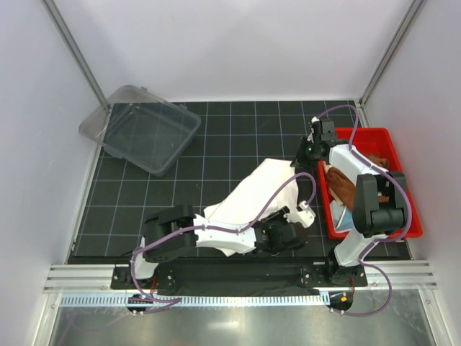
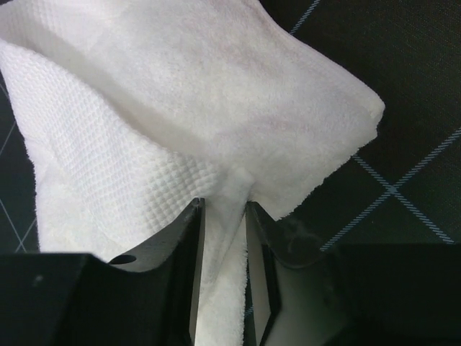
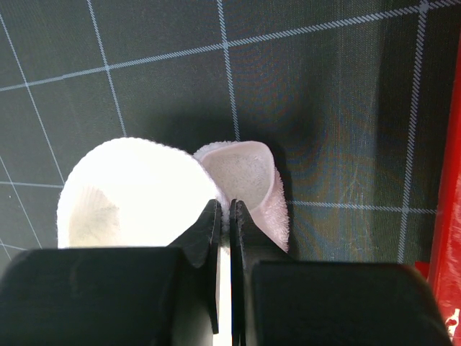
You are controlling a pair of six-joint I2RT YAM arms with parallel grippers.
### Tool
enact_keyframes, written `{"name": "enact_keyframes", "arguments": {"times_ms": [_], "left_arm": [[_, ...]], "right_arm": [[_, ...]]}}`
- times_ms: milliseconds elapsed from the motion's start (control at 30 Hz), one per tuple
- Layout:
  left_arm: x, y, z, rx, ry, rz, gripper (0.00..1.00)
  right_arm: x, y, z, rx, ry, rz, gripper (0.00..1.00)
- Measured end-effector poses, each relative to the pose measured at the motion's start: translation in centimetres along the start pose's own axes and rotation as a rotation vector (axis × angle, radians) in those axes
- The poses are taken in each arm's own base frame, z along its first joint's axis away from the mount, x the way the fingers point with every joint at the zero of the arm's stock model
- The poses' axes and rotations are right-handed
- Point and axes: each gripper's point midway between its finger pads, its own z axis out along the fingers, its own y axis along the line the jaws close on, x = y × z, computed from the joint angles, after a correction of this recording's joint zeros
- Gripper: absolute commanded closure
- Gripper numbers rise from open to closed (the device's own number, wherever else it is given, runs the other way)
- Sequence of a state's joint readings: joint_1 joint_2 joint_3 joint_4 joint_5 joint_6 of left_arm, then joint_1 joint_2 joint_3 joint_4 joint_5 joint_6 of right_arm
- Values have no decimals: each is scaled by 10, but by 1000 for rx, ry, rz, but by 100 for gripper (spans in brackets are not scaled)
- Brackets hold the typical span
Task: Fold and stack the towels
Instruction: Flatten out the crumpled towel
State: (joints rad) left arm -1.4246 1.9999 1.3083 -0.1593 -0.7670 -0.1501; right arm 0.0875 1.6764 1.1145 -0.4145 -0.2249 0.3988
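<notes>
A cream-white towel [image 1: 252, 194] lies rumpled on the black grid mat, stretched from the near centre up to the right. My left gripper [image 1: 284, 234] is at its near end. In the left wrist view a thick fold of the towel [image 2: 216, 94] fills the gap of the left gripper [image 2: 224, 205], its jaws still open but closing on the cloth. My right gripper [image 1: 311, 153] is at the towel's far right corner. In the right wrist view the right gripper [image 3: 224, 205] is pinched shut on the towel's corner [image 3: 137, 187]. A rust-brown towel [image 1: 344, 186] and a light-blue one [image 1: 344, 216] lie in the red bin.
The red bin [image 1: 385, 140] stands at the right edge of the mat, its wall [image 3: 450, 238] close to the right gripper. A clear plastic container [image 1: 144, 130] sits tilted at the far left corner. White walls enclose the mat on three sides.
</notes>
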Motion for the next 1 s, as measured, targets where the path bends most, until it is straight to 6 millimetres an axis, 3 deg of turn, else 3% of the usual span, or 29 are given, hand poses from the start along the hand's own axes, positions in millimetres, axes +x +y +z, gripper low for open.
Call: {"name": "enact_keyframes", "arguments": {"times_ms": [100, 133, 200, 400, 500, 633, 733, 833, 967, 1000], "left_arm": [[0, 0, 0, 1, 1, -4, 81], [0, 0, 0, 3, 1, -8, 91], [-1, -1, -1, 14, -1, -19, 100], [-20, 15, -16, 68, -21, -134, 100], [-34, 48, -22, 79, -22, -259, 100], [-40, 109, -25, 61, -16, -442, 100], [-26, 145, -21, 38, 20, -550, 100], [4, 162, -9, 32, 96, -621, 100], [40, 160, -1, 63, 191, -657, 99], [42, 155, -1, 80, 202, -661, 94]], "right_arm": [[0, 0, 0, 0, 0, 0, 99], [0, 0, 0, 0, 0, 0, 99], [0, 0, 0, 0, 0, 0, 99], [0, 0, 0, -1, 1, -1, 99], [1, 0, 0, -4, 3, -2, 99], [3, 5, -3, -27, 10, -3, 99], [11, 8, -8, -59, 16, 3, 99], [20, 13, -9, -95, 30, 21, 99], [27, 22, -6, -137, 39, 32, 99], [29, 26, -5, -147, 41, 30, 99]]}}
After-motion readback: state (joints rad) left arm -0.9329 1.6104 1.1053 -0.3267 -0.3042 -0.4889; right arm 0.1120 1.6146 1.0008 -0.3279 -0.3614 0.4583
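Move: The left hand hovers with parted fingers over the white towel's folded-over flap, whose edge lies right between the tips, about 1 cm below. The towel's near right corner sits roughly 6 cm to its right, level with it; the left end of the diagonal fold is some 24 cm to its left and 4 cm farther out. From the right hand, which already pinches the far right corner, the flap edge is about 18 cm back, 6 cm left and 4 cm lower. The left fingers shut on the flap edge of the towel and pinch it, then carry it forward and left in an arc, rising about 10 cm before dipping again, to end some 15 cm away across the table and 4 cm higher, the wrist turning counter-clockwise and tipping steeper. Late on, the right hand, still gripping its corner, shifts about 3 cm left and 2 cm back. ##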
